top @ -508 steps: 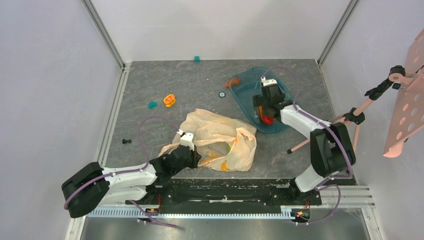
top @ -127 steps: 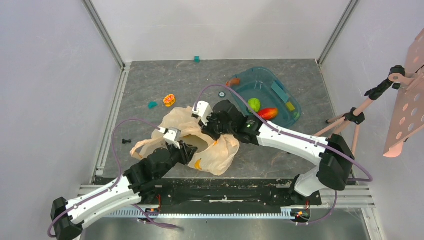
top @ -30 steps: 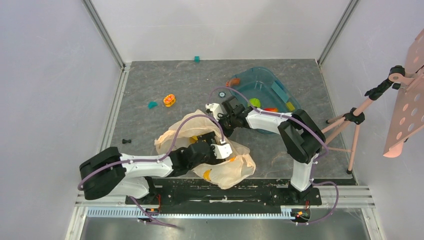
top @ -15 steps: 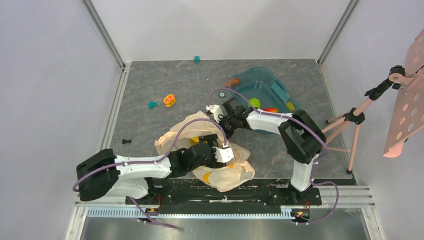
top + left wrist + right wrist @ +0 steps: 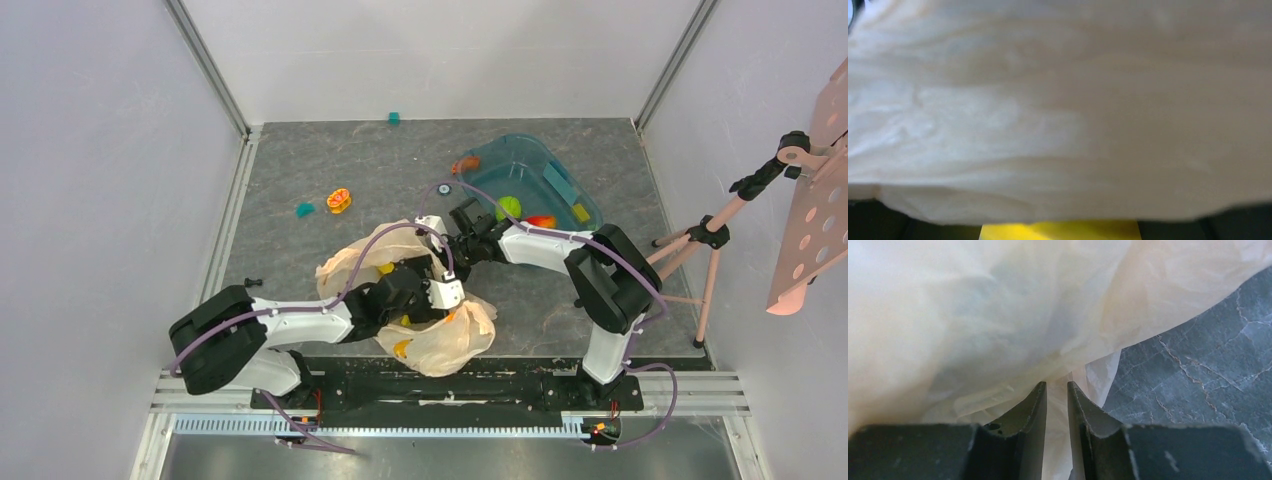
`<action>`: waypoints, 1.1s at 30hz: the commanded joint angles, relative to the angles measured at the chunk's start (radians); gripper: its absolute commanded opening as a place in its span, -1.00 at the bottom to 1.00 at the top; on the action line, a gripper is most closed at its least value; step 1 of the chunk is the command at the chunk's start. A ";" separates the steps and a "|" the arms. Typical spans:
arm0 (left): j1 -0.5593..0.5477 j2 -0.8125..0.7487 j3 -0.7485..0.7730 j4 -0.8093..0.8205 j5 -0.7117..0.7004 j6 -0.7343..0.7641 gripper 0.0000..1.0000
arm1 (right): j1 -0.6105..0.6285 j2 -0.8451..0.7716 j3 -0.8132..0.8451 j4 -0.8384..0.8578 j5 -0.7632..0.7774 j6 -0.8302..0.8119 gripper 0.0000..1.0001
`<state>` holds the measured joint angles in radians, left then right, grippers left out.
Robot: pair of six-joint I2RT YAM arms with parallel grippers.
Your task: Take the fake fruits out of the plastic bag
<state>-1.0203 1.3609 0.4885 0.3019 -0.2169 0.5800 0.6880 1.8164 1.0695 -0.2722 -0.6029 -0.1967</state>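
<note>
The crumpled peach plastic bag (image 5: 455, 335) lies between the two arms. My left gripper (image 5: 442, 300) is pushed into it. Its wrist view is filled with bag film (image 5: 1048, 100), with a yellow fruit (image 5: 1060, 231) at the bottom edge between the open fingers. My right gripper (image 5: 446, 250) is at the bag's far edge, its jaws nearly together with a fold of bag film (image 5: 973, 315) running between them (image 5: 1056, 386). A yellow shape (image 5: 402, 348) shows through the bag. A green fruit (image 5: 509, 207) and a red-orange fruit (image 5: 542, 221) lie in the teal tub (image 5: 530, 165).
An orange-yellow ring toy (image 5: 339, 200) and a teal block (image 5: 304, 209) lie at the left. Another teal block (image 5: 394, 118) sits by the back wall. A small black part (image 5: 252, 283) lies near the left rail. A pink tripod (image 5: 700, 240) stands at the right.
The bag has been drawn in and bunched toward the near edge. The right gripper has come slightly nearer with the bag's edge. The left gripper stays inside the bag.
</note>
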 commanded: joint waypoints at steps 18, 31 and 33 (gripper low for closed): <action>0.043 0.146 0.183 -0.144 0.159 0.018 0.23 | -0.024 -0.091 0.041 -0.006 0.178 0.068 -0.53; 0.043 0.093 0.240 -0.238 0.093 -0.119 -0.68 | -0.050 -0.250 -0.014 0.004 0.439 0.146 -0.52; 0.042 0.087 0.248 -0.247 0.073 -0.145 -0.74 | -0.049 -0.278 -0.031 0.003 0.461 0.146 -0.52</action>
<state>-0.9730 1.4910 0.6857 0.0811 -0.1062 0.5198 0.6376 1.6039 1.0615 -0.2989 -0.2131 -0.0685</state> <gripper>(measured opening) 0.160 0.240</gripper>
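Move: The yellow fruit I'm after lies in the bag, almost straight under my open left hand, about 3 cm down and a centimetre right. From my right hand, just outside the bag, that fruit is some 6 cm left and 2 cm back, at much the same height. In the basin, the green fruit sits about 14 cm ahead and 12 cm right of my right hand, and the red fruit about 11 cm ahead and 19 cm right. My left hand sinks nearly 2 cm further into the bag while easing about 2 cm right, then stays low and closes its wide-open fingers almost shut around the yellow fruit, its fingers tipping down a little. My right hand, slightly open and empty, backs out from the bag's right side, then swings about 6 cm forward, 5 cm right and 5 cm up, turning some 20 degrees clockwise towards the basin. ##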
